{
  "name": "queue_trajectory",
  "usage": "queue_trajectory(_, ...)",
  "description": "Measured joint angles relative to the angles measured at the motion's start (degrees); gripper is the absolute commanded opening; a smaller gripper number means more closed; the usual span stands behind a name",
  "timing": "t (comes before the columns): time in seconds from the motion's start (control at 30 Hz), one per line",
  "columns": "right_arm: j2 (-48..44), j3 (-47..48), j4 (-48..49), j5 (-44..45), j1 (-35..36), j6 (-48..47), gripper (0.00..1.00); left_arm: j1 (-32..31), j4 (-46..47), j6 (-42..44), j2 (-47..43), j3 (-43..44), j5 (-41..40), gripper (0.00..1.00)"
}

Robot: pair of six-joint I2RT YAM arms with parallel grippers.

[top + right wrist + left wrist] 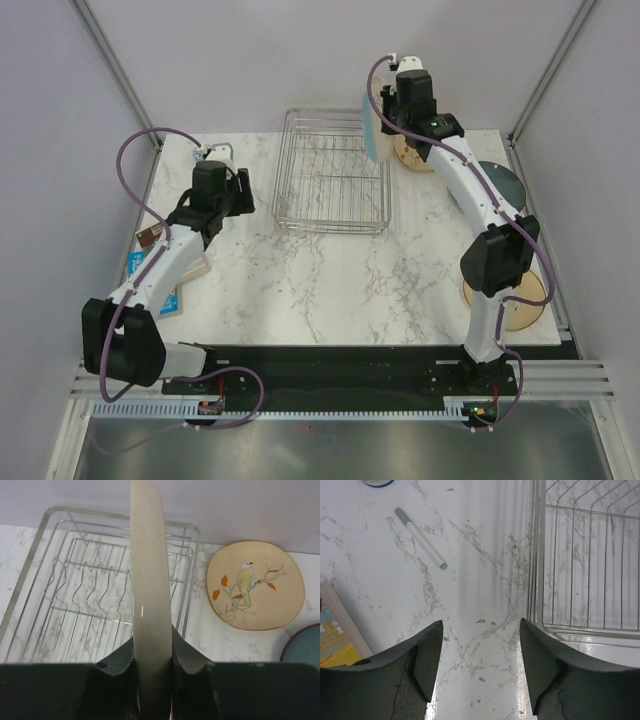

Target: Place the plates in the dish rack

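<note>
The wire dish rack (332, 175) stands at the back middle of the marble table, with nothing in it. My right gripper (385, 125) is shut on the light-blue and cream plate (370, 128), holding it on edge above the rack's far right side. In the right wrist view that plate (149, 580) runs edge-on up between the fingers, with the rack (75, 585) below. A cream plate (255, 585) with a bird on it lies flat right of the rack, beside the dark teal plate (305, 647). Another cream plate (520, 300) lies under the right arm. My left gripper (481, 627) stands open over bare table left of the rack (590, 570).
A grey-and-white pen (421, 538) lies on the table ahead of the left gripper. A colourful booklet (160, 270) sits at the table's left edge under the left arm. Frame posts stand at the back corners.
</note>
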Motion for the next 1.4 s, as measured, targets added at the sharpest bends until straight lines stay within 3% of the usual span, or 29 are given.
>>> queue_trajectory(0.17, 1.6, 1.0, 0.7, 11.0, 4.0, 0.0, 0.0, 0.3, 3.0, -1.6, 5.0, -0.3, -0.7, 0.68)
queue_trajectory(0.5, 5.6, 2.6, 3.2, 21.7, 6.6, -0.1, 0.0, 0.5, 4.6, -4.5, 9.1, -0.3, 0.5, 0.68)
queue_trajectory(1.3, 16.4, 4.5, 3.7, 23.3, 5.6, 3.5, 0.0, 0.5, 6.2, -5.8, 10.7, -2.1, 2.4, 0.68)
queue_trajectory(1.4, 17.7, 4.5, 3.8, 22.7, 5.4, 4.3, 0.18, 0.5, 6.6, -5.8, 11.7, -2.1, 2.4, 0.68)
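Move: The right hand holds the plate on edge over the rack's right side. The dish rack's middle lies about 12 cm to its left, 2 cm back and some 22 cm below. The bird plate lies about 8 cm farther out and 15 cm to the hand's right, 27 cm below. From the empty left hand the rack's middle is some 14 cm ahead, 21 cm to the right and 11 cm lower. Down some 12 cm, with about 5 cm forward, the right hand lowers the pinched plate towards the right end of the dish rack. First it turns some 15 degrees clockwise and rolls its left side down about 10, squaring the plate to the rack's side; the descent follows, fingers keeping their hold. The open left hand sinks about 7 cm and edges 2 cm forward beside the rack's front left corner. ##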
